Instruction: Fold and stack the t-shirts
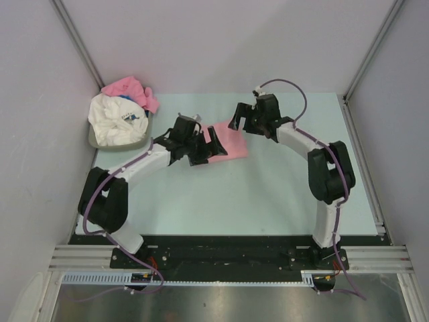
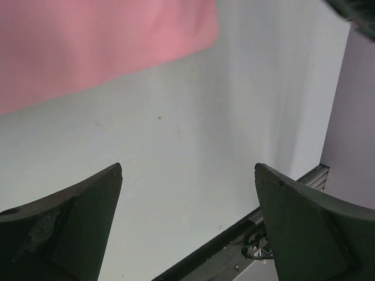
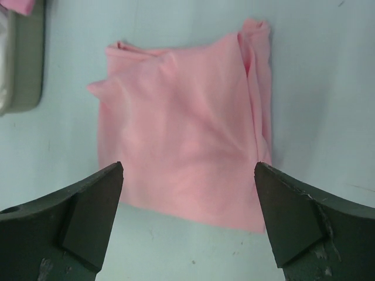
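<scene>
A folded light-pink t-shirt [image 1: 230,141] lies flat on the table between my two arms; it fills the middle of the right wrist view [image 3: 187,146] and the upper left of the left wrist view [image 2: 88,41]. My left gripper [image 1: 204,149] hovers at its left edge, jaws open and empty [image 2: 187,170]. To the shirt's far right my right gripper [image 1: 242,121] stands open over it, with nothing held [image 3: 187,167]. A crumpled white t-shirt with a blue print [image 1: 117,121] and a bunched pink one [image 1: 131,90] sit in a bin at the back left.
The grey bin [image 1: 100,143] stands at the table's back-left corner; its rim shows in the right wrist view [image 3: 23,58]. Grey walls close in the left, back and right. A metal rail [image 1: 362,161] runs along the table's right edge.
</scene>
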You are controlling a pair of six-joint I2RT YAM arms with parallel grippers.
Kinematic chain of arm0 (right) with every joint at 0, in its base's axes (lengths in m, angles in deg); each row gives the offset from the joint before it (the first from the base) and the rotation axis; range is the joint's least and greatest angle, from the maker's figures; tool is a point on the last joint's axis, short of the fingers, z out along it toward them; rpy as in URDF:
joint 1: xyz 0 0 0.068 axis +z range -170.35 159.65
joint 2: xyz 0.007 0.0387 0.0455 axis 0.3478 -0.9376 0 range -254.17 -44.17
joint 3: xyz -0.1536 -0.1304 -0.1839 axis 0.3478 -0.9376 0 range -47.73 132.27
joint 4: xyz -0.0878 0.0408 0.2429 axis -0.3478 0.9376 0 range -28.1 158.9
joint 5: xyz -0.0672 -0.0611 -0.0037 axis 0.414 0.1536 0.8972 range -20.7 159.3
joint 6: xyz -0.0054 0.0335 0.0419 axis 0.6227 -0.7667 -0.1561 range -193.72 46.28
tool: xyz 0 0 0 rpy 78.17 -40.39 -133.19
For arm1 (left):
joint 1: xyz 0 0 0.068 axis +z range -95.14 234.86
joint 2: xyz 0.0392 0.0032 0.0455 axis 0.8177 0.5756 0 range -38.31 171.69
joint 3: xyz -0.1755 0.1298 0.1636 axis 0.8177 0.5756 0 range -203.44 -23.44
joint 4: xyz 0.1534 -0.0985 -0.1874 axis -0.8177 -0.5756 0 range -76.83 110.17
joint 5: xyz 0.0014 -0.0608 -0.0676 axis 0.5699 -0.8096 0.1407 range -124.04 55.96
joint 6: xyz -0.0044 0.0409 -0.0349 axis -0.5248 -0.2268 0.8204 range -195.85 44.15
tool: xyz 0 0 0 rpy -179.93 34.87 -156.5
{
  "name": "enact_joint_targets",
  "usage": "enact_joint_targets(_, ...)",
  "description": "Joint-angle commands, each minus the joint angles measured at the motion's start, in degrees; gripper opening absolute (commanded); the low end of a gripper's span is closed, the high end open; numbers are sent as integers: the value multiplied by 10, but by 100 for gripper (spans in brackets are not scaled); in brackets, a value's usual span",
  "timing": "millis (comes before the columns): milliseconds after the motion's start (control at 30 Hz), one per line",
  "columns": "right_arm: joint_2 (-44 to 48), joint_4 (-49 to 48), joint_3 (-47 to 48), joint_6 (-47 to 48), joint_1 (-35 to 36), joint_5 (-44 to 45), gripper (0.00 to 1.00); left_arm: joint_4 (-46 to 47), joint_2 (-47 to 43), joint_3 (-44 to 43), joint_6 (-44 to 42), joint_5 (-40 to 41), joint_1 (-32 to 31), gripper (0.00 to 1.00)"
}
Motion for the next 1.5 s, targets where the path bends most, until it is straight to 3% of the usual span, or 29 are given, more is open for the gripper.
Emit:
enact_joint_targets(0,109,73,7,38,-1,107,100,15,63,-15,62,8,-35,100)
enact_joint_targets(133,181,80,-39,44,-7,135,99,110,116,-4,111,-23,-47,100)
enact_joint_targets(300,242,98,-61,49,-14,135,100,127,167,-46,120,-24,-49,100)
enact_joint_targets(700,257,99,-98,42,-13,124,100,168,279,-109,149,-52,-49,100)
enact_joint_targets(900,251,89,-111,37,-14,118,100,181,308,-111,148,-63,-15,100)
enact_joint_targets(1200,238,76,-122,34,-12,118,100,64,335,-167,70,-82,86,100)
enact_joint_targets(1467,224,51,-122,20,-10,100,100,-52,406,-334,-2,-116,168,100)
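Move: The folded pink t-shirt's middle lies about 14 cm ahead of the left hand, 3 cm to its right and some 10 cm below. The basket of white shirts stands roughly 37 cm to the left of this hand and 20 cm ahead, with a loose pink shirt on its far end, about 28 cm ahead and 31 cm left. From the right hand the folded t-shirt lies about level fore and aft, 8 cm left and 9 cm below. The open left hand goes about 9 cm right and 8 cm down to just over the table at the near side of the folded pink t-shirt, edging forward, then sweeps some 10 cm forward and 11 cm back to the left, its finger coming against the near edge and pushing the t-shirt along. Meanwhile the open right hand rises quickly by about 13 cm and draws back and right, away from the t-shirt, then sinks some 5 cm and waits. ##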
